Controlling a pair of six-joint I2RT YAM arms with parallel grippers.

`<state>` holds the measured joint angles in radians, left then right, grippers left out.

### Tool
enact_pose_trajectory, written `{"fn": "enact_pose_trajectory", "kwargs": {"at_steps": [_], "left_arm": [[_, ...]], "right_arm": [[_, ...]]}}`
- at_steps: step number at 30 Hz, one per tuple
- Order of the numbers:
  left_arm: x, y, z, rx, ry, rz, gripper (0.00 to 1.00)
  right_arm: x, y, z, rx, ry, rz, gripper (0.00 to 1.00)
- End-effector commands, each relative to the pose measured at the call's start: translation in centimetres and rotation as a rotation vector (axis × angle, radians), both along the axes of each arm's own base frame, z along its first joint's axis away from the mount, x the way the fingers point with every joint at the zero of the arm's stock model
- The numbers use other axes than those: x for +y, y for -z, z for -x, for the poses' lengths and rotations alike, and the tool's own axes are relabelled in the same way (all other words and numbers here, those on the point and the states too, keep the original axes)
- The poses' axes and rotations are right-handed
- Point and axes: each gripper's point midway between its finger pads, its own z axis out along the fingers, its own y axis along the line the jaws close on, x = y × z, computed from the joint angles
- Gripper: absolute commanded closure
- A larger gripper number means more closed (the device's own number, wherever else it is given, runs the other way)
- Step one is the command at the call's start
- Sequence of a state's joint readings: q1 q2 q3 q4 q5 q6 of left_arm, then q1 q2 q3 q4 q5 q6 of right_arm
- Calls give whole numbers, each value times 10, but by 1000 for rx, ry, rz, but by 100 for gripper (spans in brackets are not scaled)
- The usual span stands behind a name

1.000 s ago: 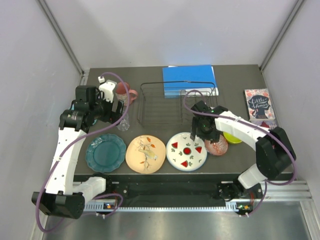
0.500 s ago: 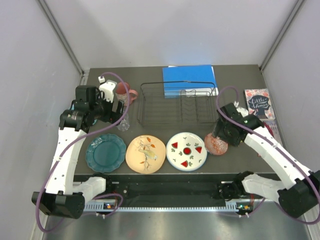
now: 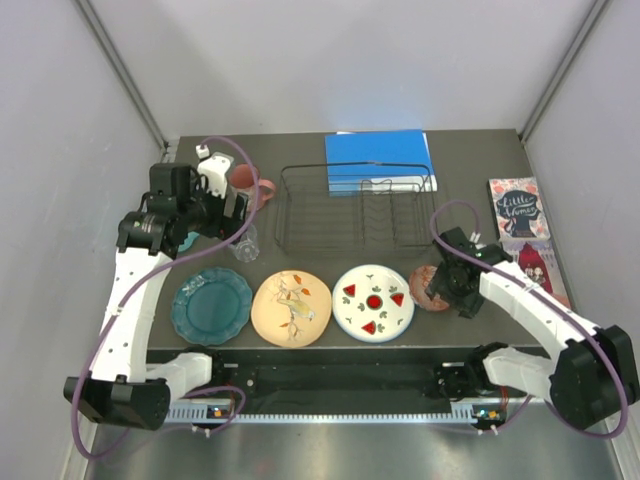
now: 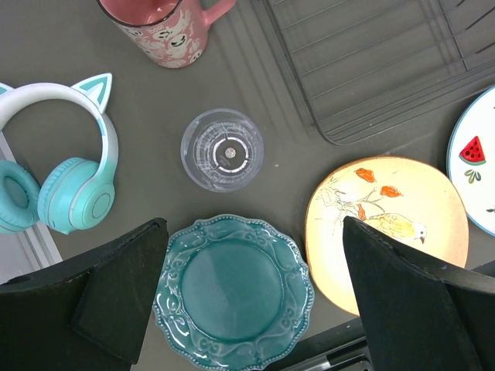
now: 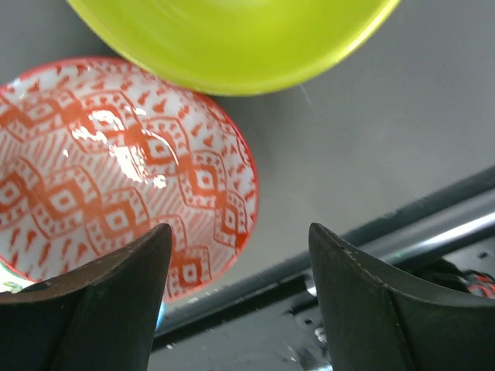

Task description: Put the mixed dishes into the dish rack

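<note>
The black wire dish rack (image 3: 355, 208) stands at the back centre with nothing in it. Three plates line the near edge: teal scalloped (image 3: 211, 305) (image 4: 232, 290), peach bird-pattern (image 3: 291, 307) (image 4: 387, 220) and white with watermelon slices (image 3: 373, 301). The pink mug (image 3: 247, 181) (image 4: 158, 31) and the clear cup (image 3: 243, 244) (image 4: 223, 149) stand left of the rack. My left gripper (image 3: 230, 215) (image 4: 254, 232) hovers open above the cup and teal plate. My right gripper (image 3: 452, 284) (image 5: 240, 232) is open and holds nothing, low over a red-patterned bowl (image 5: 116, 178), with the yellow-green bowl (image 5: 232, 39) beside it.
Teal cat-ear headphones (image 4: 58, 174) lie at the far left. A blue book (image 3: 378, 160) sits behind the rack. A patterned book (image 3: 518, 208) and a red item (image 3: 535, 265) lie at the right edge. The table's front rail (image 5: 348, 247) runs just below the right gripper.
My right arm swung from beside the watermelon plate out to the right and settled over the red-patterned bowl, now covering the yellow-green bowl from above. My left gripper stayed nearly still.
</note>
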<state>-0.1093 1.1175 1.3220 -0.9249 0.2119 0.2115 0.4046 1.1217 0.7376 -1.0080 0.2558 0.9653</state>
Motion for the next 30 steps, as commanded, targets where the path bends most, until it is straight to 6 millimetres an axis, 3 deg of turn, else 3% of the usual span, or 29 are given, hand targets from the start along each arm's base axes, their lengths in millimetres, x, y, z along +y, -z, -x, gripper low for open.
{"fn": "enact_pose_trajectory", "kwargs": {"at_steps": [1,6,9,13,15,16,19,24,28,30], "left_arm": [[-2,-17,-4,-38,7,12,1],[-1,-20,-3,-37,4,9,1],[0,-24,-2,-44,1,3,1],[1,-23,2,-42,0,0,1],[1,-23,3,-44,-1,5,1],[0,-23,4,-40,0,12,1],[-2,-22,5,-36,2,23,1],[-5,-22,2,-32,9,36,1],[-5,-20,0,-26,4,41,1],[-6,-15,0,-20,0,45,1]], "right_arm": [[11,11,-22,-90,81,-90,30],[16,28,-21,-97,130,-136,36],[18,33,-23,-113,141,-152,45],[17,28,-26,-145,144,-156,74],[16,25,-25,-157,143,-157,83],[14,19,-27,-183,142,-154,90],[8,3,-28,-227,123,-133,100],[0,-26,-22,-288,48,-106,100],[-4,-62,-24,-362,-29,-47,100],[7,-92,-30,-432,-110,-35,100]]}}
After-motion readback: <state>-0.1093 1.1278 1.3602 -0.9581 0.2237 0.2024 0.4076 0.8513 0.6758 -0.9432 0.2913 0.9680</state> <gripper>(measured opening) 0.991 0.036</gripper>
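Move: The red-patterned bowl's middle lies about 6 cm to my right hand's left and 3 cm ahead, some 4 cm lower, with its right-hand rim nearly under my fingers. The green bowl is about 8 cm ahead and 4 cm to the right. The watermelon plate is roughly 22 cm left and 1 cm back; the dish rack's middle is some 25 cm ahead and 26 cm left. From my left hand, the red-patterned bowl is around 51 cm right and 9 cm back. I sink my right hand about 3.5 cm with its open fingers going astride the right-hand rim of the red-patterned bowl. I shut them there, easing forward a couple of centimetres and already starting up. With the rim pinched I go on lifting to some 3 cm above where I began, the fingertips swinging forward about 15 degrees. ##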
